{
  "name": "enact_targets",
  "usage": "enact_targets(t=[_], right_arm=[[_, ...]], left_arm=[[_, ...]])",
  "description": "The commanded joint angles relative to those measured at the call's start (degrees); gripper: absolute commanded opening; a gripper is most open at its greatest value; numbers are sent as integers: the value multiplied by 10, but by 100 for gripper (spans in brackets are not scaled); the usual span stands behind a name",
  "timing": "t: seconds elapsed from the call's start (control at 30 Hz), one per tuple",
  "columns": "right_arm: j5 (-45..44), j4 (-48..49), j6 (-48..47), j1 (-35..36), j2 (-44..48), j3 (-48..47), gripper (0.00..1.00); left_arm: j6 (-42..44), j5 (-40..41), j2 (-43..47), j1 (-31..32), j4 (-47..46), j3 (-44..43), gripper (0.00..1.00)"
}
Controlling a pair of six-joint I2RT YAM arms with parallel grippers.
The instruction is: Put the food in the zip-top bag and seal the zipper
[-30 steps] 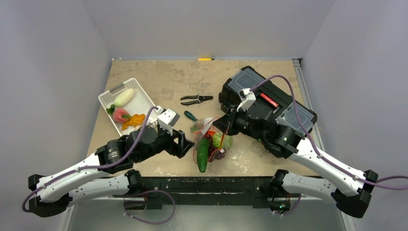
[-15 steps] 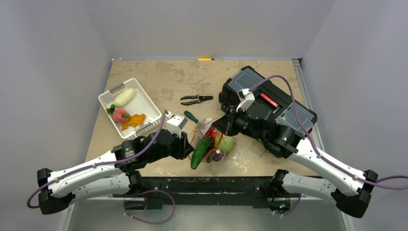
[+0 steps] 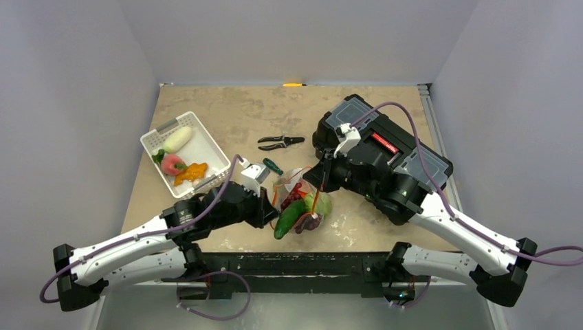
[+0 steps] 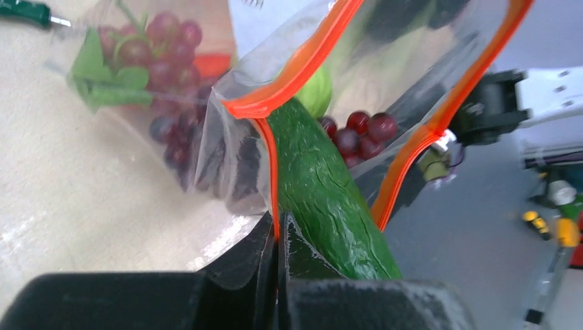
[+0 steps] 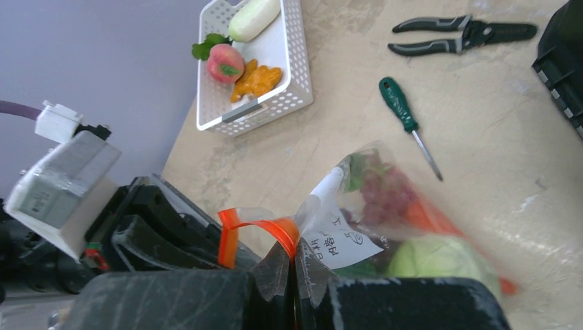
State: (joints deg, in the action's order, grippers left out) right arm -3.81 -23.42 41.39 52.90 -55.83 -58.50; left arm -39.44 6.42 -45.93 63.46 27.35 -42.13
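The clear zip-top bag [image 3: 302,196] lies near the table's front edge, its mouth toward the arms. It holds a grape bunch [image 4: 158,55], a green cabbage [image 5: 433,258] and an orange carrot [image 5: 426,216]. A green cucumber [image 4: 323,192] sticks halfway out of the mouth. My left gripper [image 4: 277,230] is shut on the orange-red zipper [image 4: 271,165] at the mouth's left side, right beside the cucumber. My right gripper [image 5: 295,258] is shut on the zipper [image 5: 323,230] at the other side, holding that edge up. A pink-red peach [image 3: 170,163] lies in the basket.
A white slotted basket [image 3: 203,148] at the left holds the peach, a pale vegetable and an orange piece. Black-handled pliers [image 3: 280,142] and a green-handled screwdriver [image 3: 272,165] lie behind the bag. A black toolbox [image 3: 381,148] stands at the right, under the right arm.
My left gripper moved right to the bag's mouth and shut on the zipper strip. The cucumber tilted and the bag shifted slightly. The right gripper kept its hold.
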Motion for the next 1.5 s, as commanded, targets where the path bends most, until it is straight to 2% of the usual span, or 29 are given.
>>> enact_targets(t=[0.0,0.13,0.27,0.4,0.5,0.7,0.8,0.87,1.03,1.23,1.3,1.47], right_arm=[[-58,-37,-59,-1,-26,-111,0],[-116,-124,-99,-1,-68,-188,0],[-144,-166,-121,-1,-89,-220,0],[-178,-191,-132,-2,-110,-213,0],[-209,-214,-132,-2,-112,-203,0],[-187,-220,-135,-2,-102,-220,0],[-190,-218,-139,-2,-100,-234,0],[-190,-214,-137,-2,-99,-228,0],[-160,-162,-136,-3,-107,-155,0],[-160,-157,-149,-3,-121,-157,0],[-154,-151,-154,-3,-112,-169,0],[-132,-159,-155,-3,-91,-193,0]], left_arm=[[-42,-100,38,-51,-73,-9,0],[-109,-133,53,-88,-77,-34,0],[-161,-149,44,-105,-76,-52,0],[-184,-61,44,-112,9,-50,0],[-189,-41,74,-119,20,-35,0],[-212,-114,91,-118,-15,-70,0],[-208,-77,85,-119,21,-77,0],[-198,-59,79,-118,12,-55,0],[-193,-40,60,-119,5,-28,0],[-144,-61,50,-119,12,-134,0],[-137,-56,39,-119,23,-145,0],[-192,-61,34,-119,-6,-66,0]])
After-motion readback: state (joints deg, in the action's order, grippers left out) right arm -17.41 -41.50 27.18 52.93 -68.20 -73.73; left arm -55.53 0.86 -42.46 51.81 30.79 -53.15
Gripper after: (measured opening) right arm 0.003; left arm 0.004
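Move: The cucumber leans out of the bag mouth some 4 cm to the right of the left hand, about 1 cm back and roughly 3 cm below. From the right hand the cucumber is about 11 cm back, 5 cm left and 10 cm down. Inside the bag, from the left hand, the dark grapes lie some 9 cm right, 2 cm back and 10 cm down, the green cabbage about 14 cm right, 4 cm ahead and 12 cm down. The bag, its orange zipper edge still pinched in both shut grippers, is jogged up and down to work the cucumber in. The left hand swings mainly upward, dipping twice and ending about 10 cm higher and slightly forward, fingers tipping up. The right goes forward and up, then sinks back past its starting height while drawing right, tilting fingers some 25 degrees downward and spreading the mouth. ##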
